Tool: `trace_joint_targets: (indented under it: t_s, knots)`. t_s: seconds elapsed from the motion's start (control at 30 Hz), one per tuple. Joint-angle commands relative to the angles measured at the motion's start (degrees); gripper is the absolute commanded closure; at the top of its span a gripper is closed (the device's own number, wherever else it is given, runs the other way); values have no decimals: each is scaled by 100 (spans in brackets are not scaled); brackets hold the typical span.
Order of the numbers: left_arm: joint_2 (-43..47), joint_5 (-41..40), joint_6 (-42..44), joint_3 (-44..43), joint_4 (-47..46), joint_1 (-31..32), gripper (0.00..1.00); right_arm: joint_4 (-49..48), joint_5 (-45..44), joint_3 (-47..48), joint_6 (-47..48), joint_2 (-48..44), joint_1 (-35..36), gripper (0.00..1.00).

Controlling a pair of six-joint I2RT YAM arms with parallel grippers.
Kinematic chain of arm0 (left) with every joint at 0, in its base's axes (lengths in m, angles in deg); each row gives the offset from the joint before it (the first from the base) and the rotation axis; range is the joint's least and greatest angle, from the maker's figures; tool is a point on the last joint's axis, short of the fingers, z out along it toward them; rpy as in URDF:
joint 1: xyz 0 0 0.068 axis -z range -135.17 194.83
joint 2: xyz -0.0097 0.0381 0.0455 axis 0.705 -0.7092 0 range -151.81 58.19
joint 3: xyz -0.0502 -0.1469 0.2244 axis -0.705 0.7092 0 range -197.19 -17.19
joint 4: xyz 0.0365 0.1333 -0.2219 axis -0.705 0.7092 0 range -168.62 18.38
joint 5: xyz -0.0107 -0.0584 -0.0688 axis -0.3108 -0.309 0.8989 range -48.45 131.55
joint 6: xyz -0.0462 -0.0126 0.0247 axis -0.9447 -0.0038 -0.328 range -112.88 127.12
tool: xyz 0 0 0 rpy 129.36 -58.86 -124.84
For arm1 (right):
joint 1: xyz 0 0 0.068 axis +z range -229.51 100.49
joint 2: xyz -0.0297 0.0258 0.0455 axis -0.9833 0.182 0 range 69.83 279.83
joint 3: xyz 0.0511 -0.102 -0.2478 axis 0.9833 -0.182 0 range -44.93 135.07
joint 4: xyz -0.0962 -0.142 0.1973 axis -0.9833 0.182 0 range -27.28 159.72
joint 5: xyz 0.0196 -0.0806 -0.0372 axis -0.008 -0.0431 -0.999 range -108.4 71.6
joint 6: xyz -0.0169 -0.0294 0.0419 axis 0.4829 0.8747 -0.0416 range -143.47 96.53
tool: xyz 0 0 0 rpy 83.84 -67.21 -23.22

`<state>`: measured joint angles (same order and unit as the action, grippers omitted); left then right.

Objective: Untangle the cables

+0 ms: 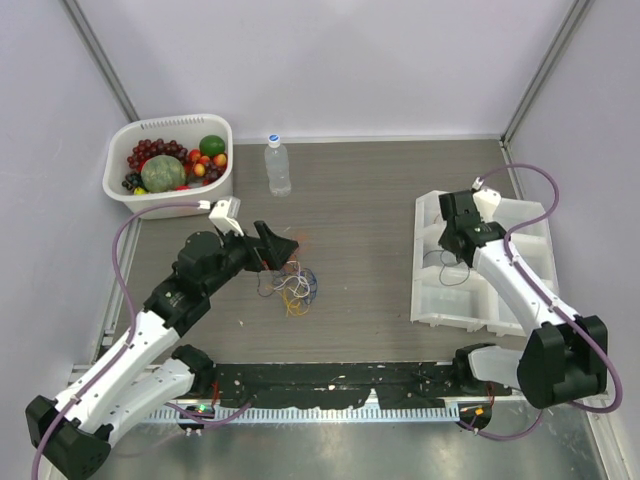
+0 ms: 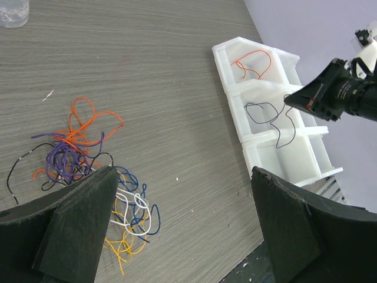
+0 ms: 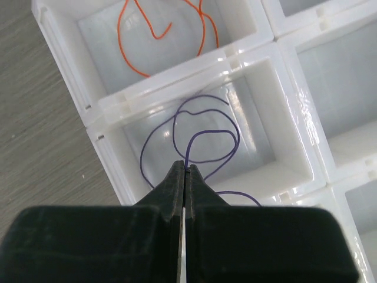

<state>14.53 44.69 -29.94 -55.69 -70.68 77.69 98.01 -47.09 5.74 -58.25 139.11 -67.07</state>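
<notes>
A tangle of thin cables (image 1: pixel 293 285) in orange, purple, blue, white, yellow and black lies on the table left of centre; in the left wrist view the cables (image 2: pixel 76 156) spread beside and under the left finger. My left gripper (image 1: pixel 283 250) (image 2: pixel 182 177) hovers over them, wide open and holding nothing. My right gripper (image 3: pixel 185 167) (image 1: pixel 446 252) is shut on a purple cable (image 3: pixel 206 135), whose loops hang into a compartment of the white tray (image 3: pixel 171 85). The compartment beyond holds a single orange cable (image 3: pixel 159 35) (image 2: pixel 253 62).
The white divided tray (image 1: pixel 430 300) stands at the right of the table. A white basket of fruit (image 1: pixel 120 190) sits at the back left, with a clear plastic bottle (image 1: pixel 278 165) beside it. A black strip (image 1: pixel 330 380) runs along the near edge.
</notes>
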Motion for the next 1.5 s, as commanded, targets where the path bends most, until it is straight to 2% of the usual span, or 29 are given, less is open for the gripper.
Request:
trace_joint_targets:
  t_s: [0.0,0.17,0.33,0.47,0.63,0.77,0.83,0.9,0.93,1.0,1.07,1.2,1.3,1.47]
  knots:
    - [85,73,120,-307,128,-43,0,-680,12,740,586,200,-312,99]
    - [200,91,85,-246,93,-34,0,-944,495,1102,1078,552,-673,99]
    - [323,196,67,-175,190,-43,0,-1034,934,1129,1308,587,-717,99]
    - [446,170,155,-167,365,-26,0,-927,1347,629,1106,202,-709,99]
    - [560,126,208,-114,375,-34,0,-936,1323,-407,947,-642,-717,99]
    - [508,283,138,-114,287,-34,0,-919,1111,-638,904,-583,-761,99]
    - [446,424,111,-157,322,-34,0,-875,1128,-577,807,-381,-770,93]
    - [437,582,85,-201,444,-34,0,-595,1120,-340,780,-92,-779,75]
    - [446,652,85,-210,497,-43,0,-506,1146,-200,841,-29,-779,60]
    - [533,706,93,-202,646,-43,0,-339,1207,-111,868,-1,-770,47]
    - [639,697,111,-158,752,-34,0,-207,1024,-23,903,-168,-770,39]
    - [815,636,199,9,761,-34,0,188,927,389,1000,-406,-700,35]
    - [824,434,243,62,840,-43,0,312,961,654,895,-415,-236,35]
    - [745,495,296,229,700,-43,0,320,576,417,605,-450,-120,37]
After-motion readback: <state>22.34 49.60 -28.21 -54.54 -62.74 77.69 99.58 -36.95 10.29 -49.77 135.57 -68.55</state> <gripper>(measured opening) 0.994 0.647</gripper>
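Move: The right hand still pinches the dark purple cable, its coils already partly in the white tray's middle left-column compartment, whose middle lies about 4 cm ahead, 3 cm to the right and 8 cm below. The orange cable's compartment is some 15 cm ahead and 3 cm right; the empty near one about 7 cm back and 3 cm right. From the left hand, the middle compartment lies roughly 33 cm right and 7 cm ahead, well below. Still pinching the dark purple cable, the right hand carries it forward about 6 cm and somewhat up over the tray, draws back the same way and sinks past its starting height, then opens to about two-thirds, lets go and rises some 6 cm, turning slightly counter-clockwise. The left hand, open and empty, eases back about 4 cm. ##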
